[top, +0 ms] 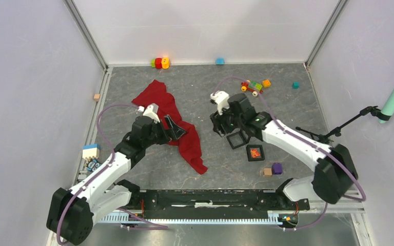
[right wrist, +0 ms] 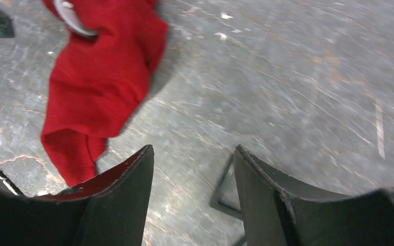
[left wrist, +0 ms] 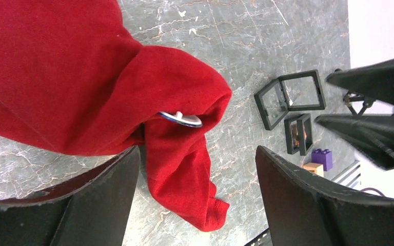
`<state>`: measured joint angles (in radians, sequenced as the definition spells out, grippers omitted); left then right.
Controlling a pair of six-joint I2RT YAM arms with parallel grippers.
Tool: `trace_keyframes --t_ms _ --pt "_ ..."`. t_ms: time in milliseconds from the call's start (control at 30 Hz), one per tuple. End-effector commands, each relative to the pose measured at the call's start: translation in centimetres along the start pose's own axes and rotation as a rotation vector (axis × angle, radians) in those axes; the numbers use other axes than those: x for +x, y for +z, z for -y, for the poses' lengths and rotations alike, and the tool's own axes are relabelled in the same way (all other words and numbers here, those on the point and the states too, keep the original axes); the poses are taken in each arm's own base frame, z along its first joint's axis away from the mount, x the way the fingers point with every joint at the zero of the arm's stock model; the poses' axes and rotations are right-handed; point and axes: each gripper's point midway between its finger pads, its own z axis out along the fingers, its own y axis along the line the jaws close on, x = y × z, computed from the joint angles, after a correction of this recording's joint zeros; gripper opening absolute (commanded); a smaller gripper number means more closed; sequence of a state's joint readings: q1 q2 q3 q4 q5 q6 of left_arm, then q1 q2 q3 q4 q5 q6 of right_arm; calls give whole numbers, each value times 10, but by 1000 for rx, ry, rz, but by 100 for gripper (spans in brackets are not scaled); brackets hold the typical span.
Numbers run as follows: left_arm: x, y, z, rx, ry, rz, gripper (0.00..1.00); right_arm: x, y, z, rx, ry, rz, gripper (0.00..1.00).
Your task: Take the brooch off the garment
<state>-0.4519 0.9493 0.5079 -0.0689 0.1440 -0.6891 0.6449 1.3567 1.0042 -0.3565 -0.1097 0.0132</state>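
The deep-red garment [top: 159,100] lies crumpled on the grey table, left of centre, its sleeve end [left wrist: 184,189] trailing toward the near edge. The brooch [left wrist: 182,118], a small round silvery disc, sits edge-on in a fold of the garment; the right wrist view shows it as a pale curve [right wrist: 74,23] at the top left. My left gripper [left wrist: 197,151] hovers open above the sleeve with nothing held. My right gripper [right wrist: 193,151] is open and empty over bare table, to the right of the garment [right wrist: 97,77]. The top view does not show the brooch.
A black open frame case [top: 236,139] lies just under the right gripper, and another with an orange inlay [top: 255,152] lies nearer. A purple brick [top: 277,168] and wooden block [top: 267,172] sit beside them. Toys [top: 160,62] line the back wall, with a toy car [top: 251,86].
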Motion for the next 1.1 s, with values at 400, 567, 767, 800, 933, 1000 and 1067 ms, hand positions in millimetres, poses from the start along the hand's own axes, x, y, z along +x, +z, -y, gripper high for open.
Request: trace_keyframes --t_ms 400,567,767,800,933,1000,1067 --pt "-6 9 -5 114 -276 -30 61 -62 92 -77 -216 -79 159 59" --pt "-7 11 -8 109 -314 -24 56 -61 111 -84 -257 -67 134 55" --pt "-4 12 -10 111 -341 -35 53 -52 117 -97 -332 -51 128 26" --pt "-3 12 -12 104 -350 -38 53 -49 114 -101 -348 -49 134 20" --pt "7 3 -21 73 -391 -47 52 -30 99 -109 -353 -33 111 0" --pt "15 -3 -23 67 -409 -53 50 -26 87 -118 -364 -32 138 0" --pt "25 -10 -23 85 -441 -58 48 -20 76 -126 -372 -25 155 0"
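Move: The garment's fold that the right hand goes for lies about 14 cm to its left, 1 cm ahead and 6 cm below. The brooch sits some 3 cm beyond that fold to the left and 2 cm nearer the base. An empty black frame lies about 4 cm right of the right hand and 3 cm back, 8 cm below. From the left hand the fold is roughly 6 cm right, 3 cm ahead, 5 cm below. Right hand sweeps about 13 cm left, sinking 6, and pinches the garment beside the brooch; left sinks, fingers half-closing. ##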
